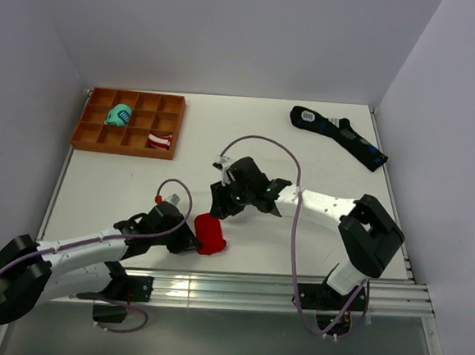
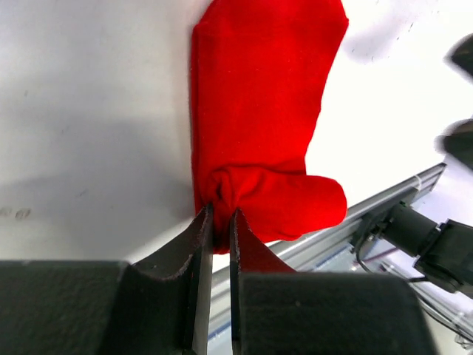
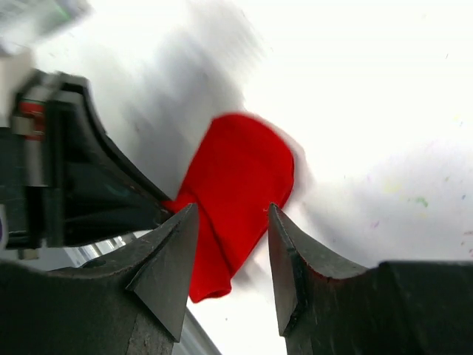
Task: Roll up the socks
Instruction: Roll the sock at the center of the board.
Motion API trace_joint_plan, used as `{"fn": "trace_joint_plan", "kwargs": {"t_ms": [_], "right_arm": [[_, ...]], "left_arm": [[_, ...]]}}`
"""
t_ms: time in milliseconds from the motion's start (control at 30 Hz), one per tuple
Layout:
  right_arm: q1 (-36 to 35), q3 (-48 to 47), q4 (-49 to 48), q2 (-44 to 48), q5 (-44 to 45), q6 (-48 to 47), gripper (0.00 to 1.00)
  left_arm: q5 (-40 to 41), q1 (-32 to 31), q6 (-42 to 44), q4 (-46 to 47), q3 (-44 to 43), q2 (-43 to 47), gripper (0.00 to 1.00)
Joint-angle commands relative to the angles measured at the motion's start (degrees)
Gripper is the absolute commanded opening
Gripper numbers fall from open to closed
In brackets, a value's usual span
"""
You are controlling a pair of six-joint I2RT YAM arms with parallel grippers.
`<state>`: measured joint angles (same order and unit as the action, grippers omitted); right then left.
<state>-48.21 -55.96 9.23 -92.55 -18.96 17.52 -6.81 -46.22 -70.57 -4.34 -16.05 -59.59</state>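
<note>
The socks are a short bright red bundle lying near the table's front edge. In the left wrist view the socks stretch away from the camera with a folded lump at the near end, and my left gripper is shut on that lump. From above, the left gripper meets the bundle from its left side. My right gripper hovers just behind the bundle. In the right wrist view the right gripper stands open, and the socks show through the gap below, untouched.
An orange compartment tray at the back left holds a teal bundle and a red-and-white striped bundle. Long black socks lie at the back right. A metal rail runs along the front edge, close to the red bundle.
</note>
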Motion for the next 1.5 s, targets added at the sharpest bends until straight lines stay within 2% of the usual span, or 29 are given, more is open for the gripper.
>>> {"fn": "trace_joint_plan", "kwargs": {"t_ms": [0, 267, 400, 667, 933, 1467], "right_arm": [[0.2, 2.7, -8.5, 4.1, 0.8, -0.8, 0.5], [-0.8, 18.5, -22.7, 17.5, 1.0, 0.8, 0.51], [-3.1, 24.5, -28.7, 20.6, 3.1, 2.9, 0.53], [-8.3, 29.4, -38.2, 18.8, 6.7, 4.9, 0.54], [-12.3, 30.8, -41.9, 15.3, 10.1, 5.2, 0.55], [-15.3, 33.7, -50.4, 8.6, 12.6, 6.8, 0.54]], "left_arm": [[-2.4, 1.2, -1.1, -5.8, 1.8, 1.2, 0.0], [-4.1, 4.7, 2.1, -11.5, -3.0, 0.4, 0.0], [-5.8, 6.4, 3.1, -11.6, -3.8, -1.5, 0.0], [-7.7, 8.3, 4.0, -12.1, -5.7, -4.9, 0.0], [-8.8, 9.8, 4.3, -12.2, -7.0, -6.9, 0.0], [-10.9, 11.7, 4.8, -11.4, -7.6, -9.8, 0.0]]}}
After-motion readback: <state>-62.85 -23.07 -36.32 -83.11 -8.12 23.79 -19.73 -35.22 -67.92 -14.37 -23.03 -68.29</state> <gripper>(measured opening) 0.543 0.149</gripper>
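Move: The free right end of the red sock's folded near end lies about 9 cm back from the right hand, 1 cm to its right and some 6 cm below it. From that hand, the flat far part of the sock is about 3 cm left, 2 cm back and 6 cm down, and the left gripper's tips are about 6 cm left, 8 cm back and 5 cm down. The left hand already holds the fold's left corner, with the free end about 6 cm to its right, level fore and aft and in height. The right hand, still half open and empty, comes back towards the base by about 8 cm to the sock's folded near end, first rising some 2 cm and swinging 3 cm right, then returning left and sinking over 4 cm from its highest point, while its fingers turn some 15 to 20 degrees flatter, still pointing mainly left, with one fingertip ending close against the fold's free right end. Meanwhile the left hand keeps its pinch on the fold's left corner just above the table, shifts about 1 cm left and tilts some 15 degrees. ##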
